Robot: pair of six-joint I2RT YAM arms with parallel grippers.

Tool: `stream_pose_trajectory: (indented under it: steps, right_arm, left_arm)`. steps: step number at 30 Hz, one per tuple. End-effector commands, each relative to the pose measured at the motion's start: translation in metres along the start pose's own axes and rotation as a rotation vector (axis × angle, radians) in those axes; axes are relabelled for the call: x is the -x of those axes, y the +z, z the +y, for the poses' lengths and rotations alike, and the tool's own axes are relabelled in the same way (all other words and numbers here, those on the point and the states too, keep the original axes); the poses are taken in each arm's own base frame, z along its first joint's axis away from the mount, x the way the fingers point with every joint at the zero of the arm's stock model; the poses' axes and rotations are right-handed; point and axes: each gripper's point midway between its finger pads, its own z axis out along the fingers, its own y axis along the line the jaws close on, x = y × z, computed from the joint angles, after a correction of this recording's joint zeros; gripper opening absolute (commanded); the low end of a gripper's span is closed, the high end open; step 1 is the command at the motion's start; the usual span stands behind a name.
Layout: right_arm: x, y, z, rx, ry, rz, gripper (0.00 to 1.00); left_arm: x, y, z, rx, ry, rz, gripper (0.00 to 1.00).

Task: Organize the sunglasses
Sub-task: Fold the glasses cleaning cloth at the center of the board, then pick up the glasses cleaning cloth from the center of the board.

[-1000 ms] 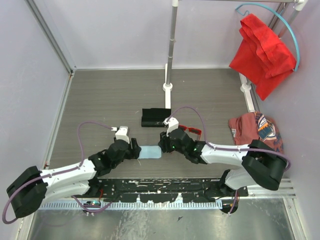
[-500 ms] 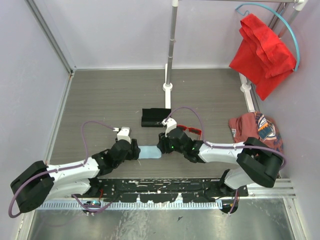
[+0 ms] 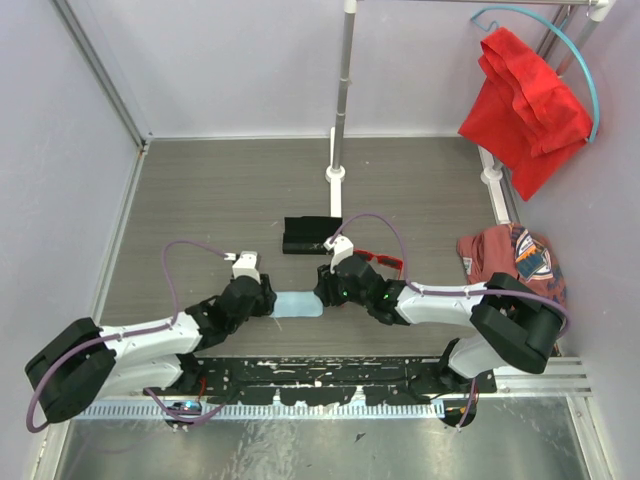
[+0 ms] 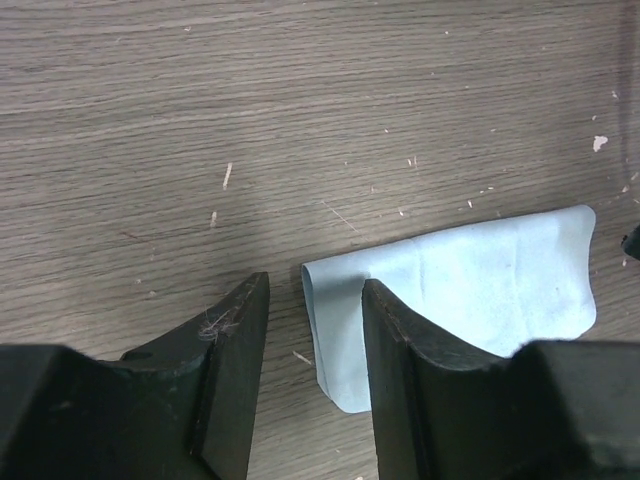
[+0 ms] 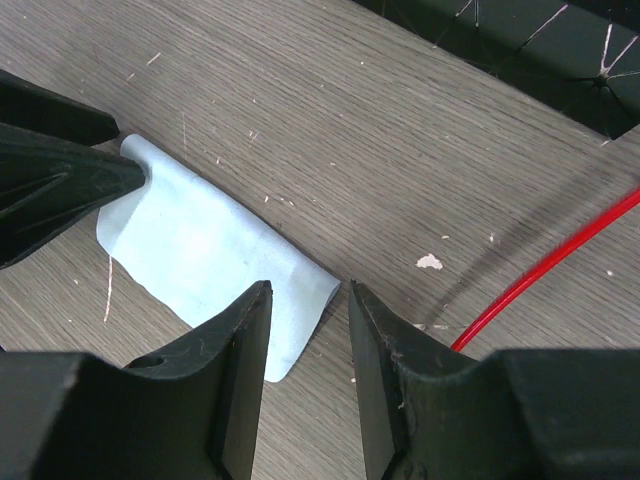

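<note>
The sunglasses (image 3: 383, 262), thin red frame and dark lenses, lie on the table right of centre, behind my right forearm. One slim red arm of the sunglasses (image 5: 491, 313) shows in the right wrist view. A pale blue cloth (image 3: 298, 305) lies flat between both grippers. My left gripper (image 3: 270, 299) is open at the cloth's left edge; in its wrist view the left gripper (image 4: 315, 285) has that edge of the cloth (image 4: 480, 290) between its jaws. My right gripper (image 3: 322, 291) is open over the right edge, and in its own view the right gripper (image 5: 308, 290) straddles the corner of the cloth (image 5: 200, 250).
A black oblong case (image 3: 310, 235) lies just behind the cloth. A metal pole on a white foot (image 3: 336, 175) stands behind the case. A crumpled printed shirt (image 3: 515, 260) lies at the right edge, and a red garment (image 3: 525, 95) hangs at the back right.
My left gripper has crept right onto the cloth's left edge and its jaws have narrowed. The right gripper has shifted only slightly and kept its opening.
</note>
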Motion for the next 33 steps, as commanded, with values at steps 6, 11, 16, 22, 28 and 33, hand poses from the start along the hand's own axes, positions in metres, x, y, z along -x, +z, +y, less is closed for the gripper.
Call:
stream_pose_trajectory:
  steps: [6, 11, 16, 22, 28, 33]
  right_arm:
    - [0.0274, 0.0038, 0.0094, 0.029, 0.022, -0.076, 0.42]
    - [0.0276, 0.0044, 0.0087, 0.028, 0.024, -0.075, 0.42]
    - [0.0276, 0.004, 0.0081, 0.028, 0.025, -0.076, 0.42]
    - [0.0276, 0.0032, 0.0072, 0.026, 0.027, -0.077, 0.42]
    - [0.0275, 0.0034, 0.007, 0.026, 0.027, -0.077, 0.42]
    - [0.0266, 0.0038, 0.0067, 0.025, 0.027, -0.075, 0.42]
  left_arm:
    - [0.022, 0.0055, -0.0117, -0.032, -0.025, -0.058, 0.39]
    - [0.0242, 0.0061, -0.0137, -0.042, -0.026, -0.062, 0.32]
    - [0.0235, 0.0085, -0.0147, -0.044, -0.025, -0.057, 0.26]
    - [0.0237, 0.0096, -0.0156, -0.046, -0.026, -0.054, 0.19]
    - [0.0267, 0.0089, -0.0148, -0.043, -0.03, -0.063, 0.15]
    - [0.0266, 0.0106, -0.0129, -0.035, -0.029, -0.06, 0.15]
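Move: The folded cleaning cloth's middle lies about 6 cm to the left hand's right, 1 cm back and 1 cm below, its far left corner between the open fingertips. The open black case is some 13 cm ahead and 9 cm right of that hand, the red sunglasses about 6 cm ahead and 23 cm right. From the right hand the cloth's middle is some 5 cm left, 1 cm back and 2 cm down. The left hand eases about 1 cm forward while its half-open fingers close, pinching the cloth's far left corner. ##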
